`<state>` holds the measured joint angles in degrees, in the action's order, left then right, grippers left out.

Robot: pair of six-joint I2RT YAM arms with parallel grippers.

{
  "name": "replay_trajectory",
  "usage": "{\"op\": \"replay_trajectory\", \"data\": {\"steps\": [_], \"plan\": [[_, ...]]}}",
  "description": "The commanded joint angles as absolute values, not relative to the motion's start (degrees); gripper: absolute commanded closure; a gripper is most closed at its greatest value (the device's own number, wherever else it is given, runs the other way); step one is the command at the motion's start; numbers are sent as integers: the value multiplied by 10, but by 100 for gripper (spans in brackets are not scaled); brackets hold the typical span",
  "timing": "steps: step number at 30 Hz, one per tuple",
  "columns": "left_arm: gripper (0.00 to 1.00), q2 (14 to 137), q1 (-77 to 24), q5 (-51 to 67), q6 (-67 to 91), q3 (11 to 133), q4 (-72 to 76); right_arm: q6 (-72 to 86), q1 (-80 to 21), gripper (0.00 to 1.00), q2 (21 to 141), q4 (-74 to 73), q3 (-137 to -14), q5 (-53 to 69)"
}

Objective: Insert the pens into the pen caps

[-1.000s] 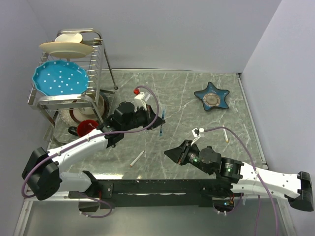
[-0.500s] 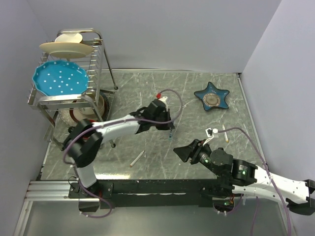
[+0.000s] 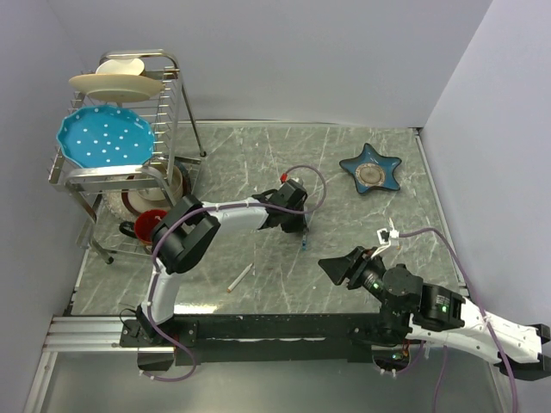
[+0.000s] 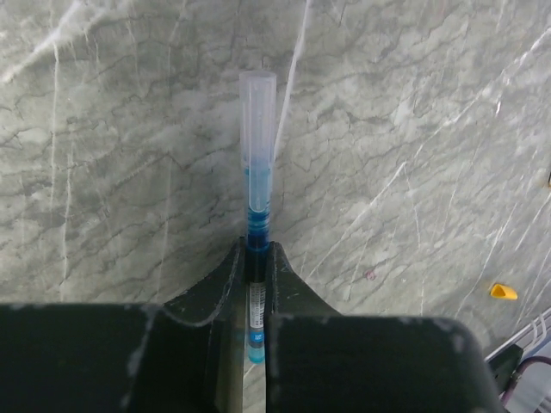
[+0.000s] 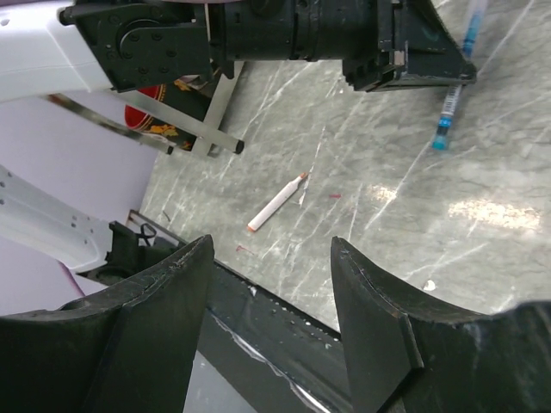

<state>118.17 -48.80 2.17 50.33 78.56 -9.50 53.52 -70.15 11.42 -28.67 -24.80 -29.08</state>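
A blue pen [image 4: 257, 215] with a clear cap [image 4: 257, 103] over its far end points away from my left gripper [image 4: 256, 254], whose jaws press on its barrel. From above, that gripper [image 3: 300, 222] is low over mid-table with the pen [image 3: 305, 236] under it. The same pen [image 5: 449, 107] shows in the right wrist view. A white pen with a reddish end [image 3: 240, 278] [image 5: 277, 202] lies near the front edge. A small yellow-orange cap [image 4: 504, 292] lies on the table to the right. My right gripper [image 3: 331, 268] [image 5: 271, 292] is open and holds nothing.
A dish rack [image 3: 120, 129] with plates stands at the back left, with a red cup [image 3: 151, 222] beneath it. A blue star-shaped dish [image 3: 370, 169] sits at the back right. The black base rail [image 3: 275, 327] runs along the near edge.
My left gripper has carried the blue pen to the right and down to mid-table. My right gripper has opened partway and drawn back to the right.
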Motion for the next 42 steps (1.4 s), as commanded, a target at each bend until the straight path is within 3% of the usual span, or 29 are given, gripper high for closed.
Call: {"op": "replay_trajectory", "data": {"steps": [1, 7, 10, 12, 19, 22, 25, 34, 42], "plan": [[86, 1188, -491, 5, 516, 810, -104, 538, -701, 36, 98, -304, -258, -319], [67, 1176, -494, 1, 515, 812, -132, 541, -702, 36, 89, -315, -263, -319], [66, 1158, -496, 2, 506, 815, -149, 542, -702, 36, 84, -313, -262, -318], [71, 1142, -496, -16, 489, 817, -168, 539, -702, 37, 82, -309, -259, -316], [60, 1053, -496, -51, 368, 819, -280, 541, -702, 38, 71, -319, -261, -308], [64, 1013, -496, -51, 303, 796, -352, 543, -702, 38, 55, -326, -258, -309], [59, 989, -499, -24, 238, 767, -417, 545, -701, 38, 37, -326, -251, -310], [61, 1044, -533, -85, 199, 744, -534, 538, -702, 39, 31, -359, -273, -321], [54, 1035, -531, -67, 179, 686, -535, 541, -701, 39, 7, -383, -287, -332]]}}
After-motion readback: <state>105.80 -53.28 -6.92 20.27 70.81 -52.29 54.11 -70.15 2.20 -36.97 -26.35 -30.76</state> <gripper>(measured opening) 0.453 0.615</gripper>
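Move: My left hand still holds the capped blue pen down at the table, the pen's middle about 1 cm farther out than my fingertips. The white pen I go for next lies some 20 cm to the left and 14 cm back, at nearly the same height. The dish rack's foot stands about 31 cm left and 6 cm back. From my open right hand, the white pen is roughly 25 cm left, 6 cm ahead and 17 cm below. Keeping my left hand in place, I open its fingers and let go of the capped blue pen. Then I arc over to the white pen, about 17 cm left and 12 cm back, rising some 8 cm on the way and sinking back low, while the slanted wrist swings to point straight down and the fingers spread further. My open right hand drifts slightly right. ##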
